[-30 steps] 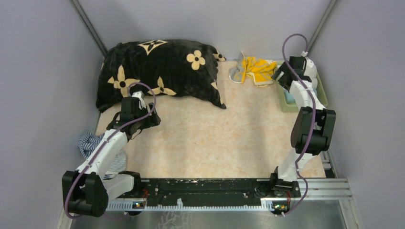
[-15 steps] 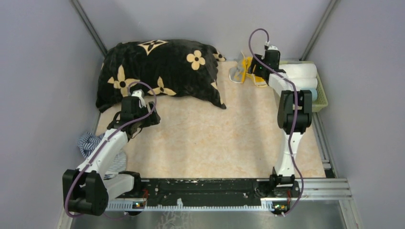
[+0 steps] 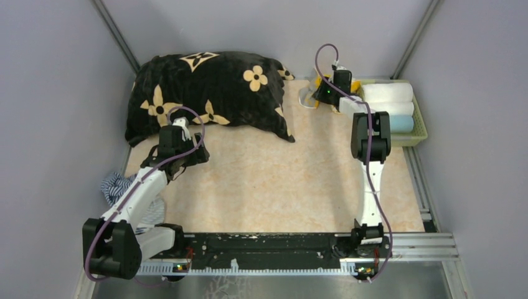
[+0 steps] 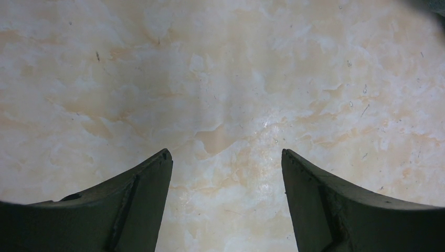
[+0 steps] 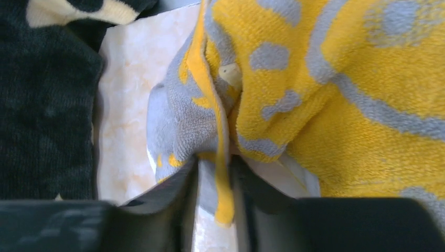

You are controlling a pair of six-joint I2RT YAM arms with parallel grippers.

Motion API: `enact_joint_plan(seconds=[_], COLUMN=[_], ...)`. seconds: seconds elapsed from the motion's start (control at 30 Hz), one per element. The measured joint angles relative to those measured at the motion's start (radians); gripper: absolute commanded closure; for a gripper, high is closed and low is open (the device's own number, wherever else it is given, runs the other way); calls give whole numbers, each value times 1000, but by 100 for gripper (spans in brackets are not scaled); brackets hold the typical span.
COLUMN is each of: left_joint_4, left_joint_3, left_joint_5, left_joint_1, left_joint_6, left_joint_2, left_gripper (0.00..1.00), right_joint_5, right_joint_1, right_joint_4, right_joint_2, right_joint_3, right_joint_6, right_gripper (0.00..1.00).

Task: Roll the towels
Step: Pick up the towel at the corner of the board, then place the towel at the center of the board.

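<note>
A crumpled grey-and-yellow towel (image 5: 336,105) lies at the back of the table, to the right of the black cushion; in the top view only its edges (image 3: 309,97) show beside the right arm. My right gripper (image 5: 215,163) (image 3: 325,93) is down on it, shut on a fold of its grey and yellow hem. A light blue towel (image 3: 403,123) lies rolled in the green basket (image 3: 421,128). My left gripper (image 4: 226,153) (image 3: 190,159) hangs open over bare marbled tabletop, with nothing between its fingers.
The big black cushion with cream flowers (image 3: 205,93) fills the back left. A blue-and-white striped cloth (image 3: 118,185) lies at the left edge under the left arm. Pale rolls (image 3: 387,93) lie in the basket by the right wall.
My right arm swung left from over the basket to the grey-and-yellow towel and its jaws closed on a fold. The left arm has stayed put.
</note>
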Motion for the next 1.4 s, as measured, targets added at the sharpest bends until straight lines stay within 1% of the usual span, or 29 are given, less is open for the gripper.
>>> enact_joint_plan(seconds=[0.07,0.1,0.27,0.37,0.47,0.67,0.8,0.9,1.03,1.17,1.3,1.4], left_joint_4=[0,0,2,2,5,10,20,29,40,49,49,48], left_joint_3=[0,0,0,0,0,0,0,0,0,-5,-11,-18], left_joint_5=[0,0,1,2,8,36,69,90,118,140,154,162], left_joint_1=[0,0,0,0,0,0,0,0,0,0,0,0], left_joint_6=[0,0,0,0,0,-1,-3,-3,-3,-3,0,3], left_joint_2=[0,0,-3,-15,-36,-70,-87,-101,-116,-117,-126,-149], left_gripper=[18,18,18,18,18,18,18,18,18,18,18,18], right_joint_5=[-18,-26,-60,-74,-77,-79,-70,-81,-115,-166,-221,-178], right_joint_1=[2,2,2,4,14,72,172,262,393,508,563,560], right_joint_4=[0,0,-15,-50,-90,-156,-200,-219,-254,-326,-346,-345], right_joint_2=[3,3,-11,-74,-207,-572,-790,-895,-934,-890,-888,-972], right_joint_3=[0,0,6,-3,-37,-42,-44,-56,-60,-45,-68,-172], right_joint_6=[8,8,5,-10,-29,-79,-124,-135,-135,-135,-124,-136], right_gripper=[96,100,100,100,100,100,100,100,100,100,100,100])
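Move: The yellow-and-grey towel lies crumpled at my right hand: its middle is about 2 cm ahead, 3 cm to the right and 2 cm below, with a raised fold already between the half-open fingers. The green basket of rolled towels sits some 27 cm to the right and 6 cm back. The black pillow's middle is about 42 cm left and 1 cm back. From my left hand the towel is roughly 33 cm ahead, 48 cm right and 6 cm lower. I finish closing my right fingers on the towel's fold, then whip it upward about 40 cm while drawing back some 33 cm and left about 20 cm, towards my left hand. The wrist swings counter-clockwise about 45 degrees and the fingertips tip up. Near the end the hand sinks a little, keeping its pinch; my open left hand rises about 5 cm and eases right. ##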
